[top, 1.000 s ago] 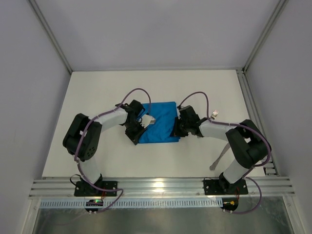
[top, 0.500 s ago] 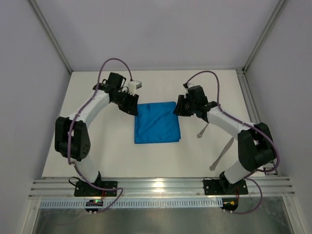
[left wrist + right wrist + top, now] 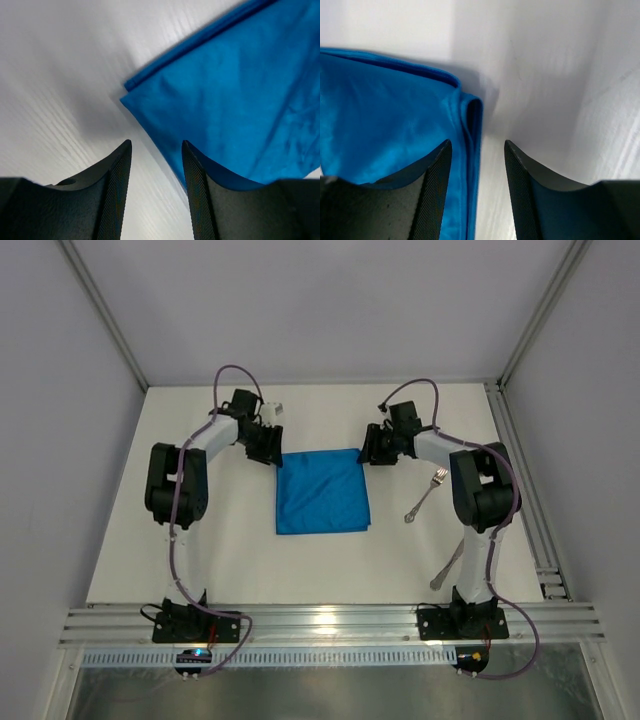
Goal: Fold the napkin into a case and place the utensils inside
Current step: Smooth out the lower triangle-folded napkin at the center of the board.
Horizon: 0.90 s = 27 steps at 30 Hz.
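The bright blue napkin (image 3: pixel 322 492) lies flat on the white table as a folded, roughly square cloth. My left gripper (image 3: pixel 270 451) hovers at its far left corner, open; in the left wrist view that corner of the napkin (image 3: pixel 235 90) sits just ahead of the left gripper (image 3: pixel 156 145). Open as well, my right gripper (image 3: pixel 373 455) is at the far right corner, where the napkin's layered edge (image 3: pixel 470 130) runs between the right gripper's (image 3: pixel 477 144) jaws. A fork (image 3: pixel 427 492) and a second slim utensil (image 3: pixel 447 568) lie right of the cloth.
Metal rails (image 3: pixel 520 480) run along the table's right side and the near edge (image 3: pixel 320 620). Grey walls close in the left, right and back. Both arm bases stand at the near edge.
Both grippers left the napkin's sides, swung out to its far corners and went from shut to open. The napkin now lies flat. The right arm no longer covers the fork.
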### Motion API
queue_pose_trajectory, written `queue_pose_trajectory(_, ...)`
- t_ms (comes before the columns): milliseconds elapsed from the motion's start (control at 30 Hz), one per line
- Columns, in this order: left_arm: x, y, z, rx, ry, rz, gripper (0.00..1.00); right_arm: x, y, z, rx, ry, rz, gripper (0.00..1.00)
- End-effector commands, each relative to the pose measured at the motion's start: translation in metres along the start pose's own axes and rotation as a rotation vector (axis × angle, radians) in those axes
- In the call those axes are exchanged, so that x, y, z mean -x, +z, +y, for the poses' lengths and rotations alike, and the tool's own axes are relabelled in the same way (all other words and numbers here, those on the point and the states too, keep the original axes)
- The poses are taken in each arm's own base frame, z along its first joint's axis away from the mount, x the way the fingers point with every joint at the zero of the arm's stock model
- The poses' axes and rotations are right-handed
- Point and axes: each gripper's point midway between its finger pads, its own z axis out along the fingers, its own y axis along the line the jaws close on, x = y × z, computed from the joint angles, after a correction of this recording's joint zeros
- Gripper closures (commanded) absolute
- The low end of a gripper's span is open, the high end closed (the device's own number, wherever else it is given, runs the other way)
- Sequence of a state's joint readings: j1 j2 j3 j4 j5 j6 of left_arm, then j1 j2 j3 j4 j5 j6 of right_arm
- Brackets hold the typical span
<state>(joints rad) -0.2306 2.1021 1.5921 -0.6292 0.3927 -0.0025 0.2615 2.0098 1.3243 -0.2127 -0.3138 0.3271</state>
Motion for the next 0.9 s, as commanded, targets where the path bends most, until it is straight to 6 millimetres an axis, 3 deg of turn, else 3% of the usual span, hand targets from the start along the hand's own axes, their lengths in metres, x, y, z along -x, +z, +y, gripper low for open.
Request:
queue_pose_trajectory(0, 0.028, 0.002, 0.010, -0.003, -0.030, -0.074, 0.52, 0.023, 0.005, 0.020, 0.084, -0.028, -0.038, 0.49)
queue_pose_trajectory(200, 0.022, 0.016, 0.008, -0.046, -0.045, -0.036, 0.53, 0.022, 0.022, 0.015, 0.079, 0.010, -0.025, 0.49)
queue_pose_trajectory(333, 0.015, 0.023, 0.003, -0.092, -0.044, -0.016, 0.55, 0.019, 0.028, 0.015, 0.095, 0.023, -0.013, 0.60)
queue_pose_trajectory(433, 0.014, 0.025, 0.002, -0.101, -0.042, -0.013, 0.62, 0.019, 0.028, 0.017, 0.109, 0.024, -0.015, 0.70)
queue_pose_trajectory(567, 0.012, 0.026, -0.001, -0.121, -0.030, -0.011, 0.93, 0.019, 0.023, 0.023, 0.133, 0.018, -0.015, 0.81)
queue_pose_trajectory(633, 0.007, 0.026, -0.003, -0.133, -0.030, -0.003, 1.00, 0.014, 0.021, 0.025, 0.148, 0.020, -0.010, 0.85)
queue_pose_trajectory(867, -0.010, 0.013, -0.002, -0.102, 0.031, -0.001, 1.00, 0.000, 0.001, 0.030, 0.174, 0.028, -0.031, 0.94)
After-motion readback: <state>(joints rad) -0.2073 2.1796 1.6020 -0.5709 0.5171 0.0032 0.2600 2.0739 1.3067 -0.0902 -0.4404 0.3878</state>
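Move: The napkin's far-left corner is about 2 cm ahead of the left hand, 1 cm to its right and 2 cm below its open fingers. Its far-right corner lies roughly 2 cm ahead of the right hand, 2 cm to its left and 1 cm lower. The fork lies some 12 cm to the right of the right hand and 8 cm back from it. The napkin's middle is about 7 cm back and 9 cm to the right of the left hand. The napkin's two far corners are each pinched: both hands ease forward over them about 2 cm, the left sinking nearly 2 cm and the right shifting 2 cm left and about 1 cm down. The half-open fingers shut on the cloth, then both hands draw back towards the bases, 1 to 2 cm, still gripping it. ##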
